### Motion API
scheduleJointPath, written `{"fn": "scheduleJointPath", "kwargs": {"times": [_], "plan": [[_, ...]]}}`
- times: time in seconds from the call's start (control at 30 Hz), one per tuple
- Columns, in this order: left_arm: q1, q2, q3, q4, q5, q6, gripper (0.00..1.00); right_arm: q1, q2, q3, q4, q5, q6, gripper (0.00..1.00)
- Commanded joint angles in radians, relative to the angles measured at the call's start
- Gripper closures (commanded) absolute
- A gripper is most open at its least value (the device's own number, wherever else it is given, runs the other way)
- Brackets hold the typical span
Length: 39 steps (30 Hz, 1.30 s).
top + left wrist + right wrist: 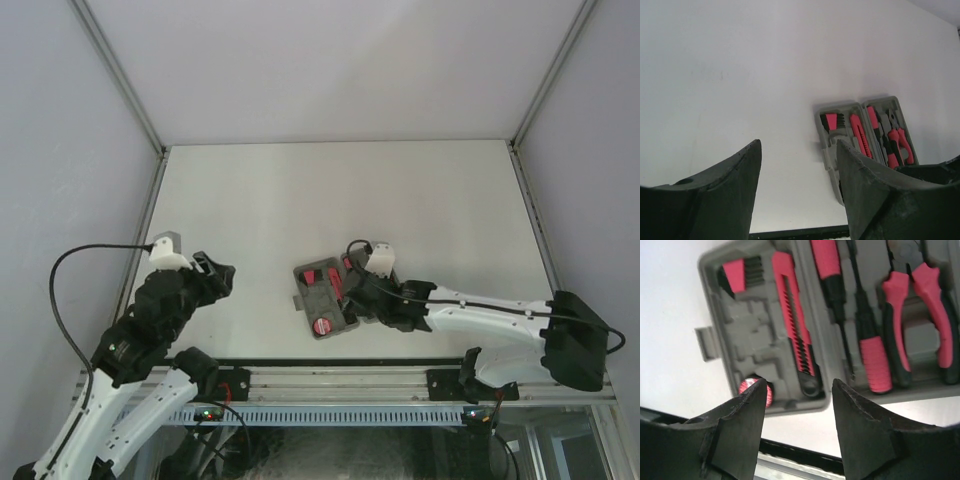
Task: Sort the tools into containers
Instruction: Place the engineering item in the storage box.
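Observation:
The grey tool case [312, 297] lies open near the table's front edge, its two halves side by side. Seen in the right wrist view, the case [755, 335] holds the comb-like piece [740, 276], a red sliding knife [792, 325], the long thin screwdriver [832, 285], the short red-black driver [872, 355], the red-handled pliers [920, 315] and the round red disc [756, 390]. My right gripper [799, 385] hovers open over the case's near rim, nothing between its fingers. My left gripper [799, 145] stands open and empty, well to the left of the case [840, 135].
A black rail [330, 378] runs along the table's front edge just in front of the case. White walls with metal corner posts [120, 80] enclose the table on three sides. The case's latch tab [705, 342] sticks out on its left side.

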Motion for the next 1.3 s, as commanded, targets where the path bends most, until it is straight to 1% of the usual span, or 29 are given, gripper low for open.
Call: {"fn": "scheduleJointPath", "kwargs": {"times": [0.0, 0.1, 0.23, 0.33, 0.4, 0.5, 0.63, 0.83, 1.03, 1.13, 1.27], "plan": [[0.004, 0.045, -0.077, 0.132, 0.108, -0.07, 0.34, -0.07, -0.17, -0.141, 0.15, -0.155, -0.205, 0.46], [-0.019, 0.086, -0.14, 0.212, 0.119, -0.14, 0.34, -0.15, -0.356, -0.274, 0.24, -0.278, -0.252, 0.46], [-0.113, 0.183, -0.215, 0.319, 0.108, -0.212, 0.34, -0.31, -0.547, -0.397, 0.262, -0.414, -0.286, 0.46], [-0.196, 0.311, -0.273, 0.447, 0.126, -0.256, 0.35, -0.431, -0.638, -0.448, 0.231, -0.48, -0.284, 0.46], [-0.255, 0.38, -0.292, 0.518, 0.108, -0.274, 0.35, -0.504, -0.684, -0.476, 0.219, -0.526, -0.282, 0.46], [-0.29, 0.457, -0.324, 0.635, 0.121, -0.294, 0.36, -0.611, -0.739, -0.517, 0.21, -0.591, -0.275, 0.46], [-0.293, 0.511, -0.363, 0.705, 0.127, -0.338, 0.38, -0.7, -0.77, -0.534, 0.199, -0.654, -0.289, 0.46], [-0.293, 0.527, -0.426, 0.735, 0.13, -0.372, 0.39, -0.756, -0.732, -0.536, 0.209, -0.687, -0.314, 0.46], [-0.293, 0.558, -0.481, 0.81, 0.15, -0.391, 0.49, -0.809, -0.675, -0.547, 0.284, -0.786, -0.322, 0.46], [-0.294, 0.572, -0.503, 0.863, 0.154, -0.407, 0.54, -0.81, -0.671, -0.546, 0.298, -0.808, -0.326, 0.46], [-0.294, 0.586, -0.526, 0.901, 0.146, -0.435, 0.57, -0.813, -0.674, -0.546, 0.285, -0.816, -0.331, 0.46]]}}
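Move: The storage box lies open. Its left half is about 21 cm to the left hand's right, 3 cm farther out and 21 cm below, with the latch tab on its near-hand side some 14 cm right and 2 cm out. From the right hand, the pliers half is about 6 cm ahead, 5 cm right and 8 cm below; the left half sits roughly 3 cm ahead and 7 cm left, the red tape roll 8 cm left and 4 cm back. No touch can be made out as the two hands make for opposite outer sides of the open storage box. The left drops nearly 20 cm while swinging about 14 cm right to the latch tab, tipping down some 20 degrees and partly closing its fingers late on. The right sweeps some 12 cm right, across the near end of the pliers half to its outer edge, left side rolling up, fingers unchanged. ##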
